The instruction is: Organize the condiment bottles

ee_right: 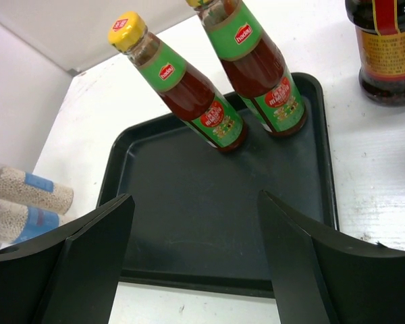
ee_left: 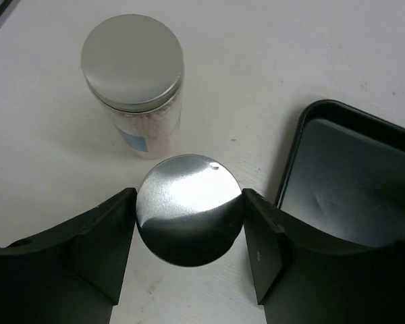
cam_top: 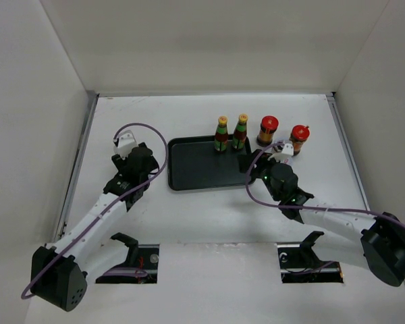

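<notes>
My left gripper [ee_left: 189, 233] is shut on a silver-topped bottle [ee_left: 189, 202] standing on the table; both fingers touch its lid. A second silver-topped, blue-banded bottle [ee_left: 132, 61] stands just beyond it. In the top view the left gripper [cam_top: 142, 158] covers both. Two slim yellow-capped, green-labelled bottles [ee_right: 189, 94] [ee_right: 263, 67] stand at the far end of the black tray [ee_right: 209, 202]. My right gripper [ee_right: 196, 199] hangs open over the tray's near end with nothing in it. Two red-capped brown bottles [cam_top: 268, 130] [cam_top: 299, 139] stand on the table right of the tray.
The tray's edge [ee_left: 290, 169] lies just right of my left fingers. White walls enclose the table [cam_top: 209, 223] on three sides. The right arm [cam_top: 324, 216] reaches in from the near right corner.
</notes>
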Action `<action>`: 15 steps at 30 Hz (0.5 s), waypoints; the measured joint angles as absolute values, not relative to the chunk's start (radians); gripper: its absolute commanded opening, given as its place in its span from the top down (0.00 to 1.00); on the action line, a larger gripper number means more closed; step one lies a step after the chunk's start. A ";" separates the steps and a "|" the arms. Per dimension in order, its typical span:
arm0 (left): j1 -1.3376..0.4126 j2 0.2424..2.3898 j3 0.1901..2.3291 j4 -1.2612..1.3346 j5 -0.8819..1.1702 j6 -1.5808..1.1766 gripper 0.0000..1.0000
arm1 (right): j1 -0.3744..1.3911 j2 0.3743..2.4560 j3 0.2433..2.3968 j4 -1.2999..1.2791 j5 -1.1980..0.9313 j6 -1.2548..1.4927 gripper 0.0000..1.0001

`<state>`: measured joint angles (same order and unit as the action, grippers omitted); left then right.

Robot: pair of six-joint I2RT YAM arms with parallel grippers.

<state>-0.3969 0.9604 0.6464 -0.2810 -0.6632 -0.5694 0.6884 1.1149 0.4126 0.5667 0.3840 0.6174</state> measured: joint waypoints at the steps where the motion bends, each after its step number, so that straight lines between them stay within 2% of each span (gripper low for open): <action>1: -0.413 0.956 0.652 -0.287 -0.667 -0.556 0.62 | 0.688 1.115 0.413 0.568 0.384 0.617 0.20; 8: -0.569 0.985 0.811 -0.221 -0.726 -0.444 0.62 | 0.688 1.125 0.413 0.569 0.384 0.617 0.20; 15: -0.652 1.243 0.922 0.010 -0.674 -0.430 0.62 | 0.688 1.124 0.413 0.570 0.384 0.617 0.20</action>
<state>-0.6518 1.2430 0.9218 0.0097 -0.6743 -0.4297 0.6884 1.1244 0.4126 0.5701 0.3843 0.6170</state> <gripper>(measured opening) 0.585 0.801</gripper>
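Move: My left hand already grips the silver-capped bottle near its cap; the black tray it goes to has its middle about 22 cm to the right, 4 cm ahead and 9 cm lower. The two sauce bottles stand at the tray's far side, about 25 and 30 cm right and 9 cm ahead. The other silver-capped bottle stands 5 cm ahead and 4 cm left. From my right hand, the tray's middle is some 10 cm left, 3 cm ahead and 11 cm below. I lift the silver-capped bottle off the table with my left hand, rising about 10 cm while already swinging right. Then I speed up rightward and forward to some 13 cm right in all, over the tray's far-left part and towards the sauce bottles, just starting to sink. My wrist turns clockwise about 15 degrees and tips the fingers up a little; they keep their hold. ##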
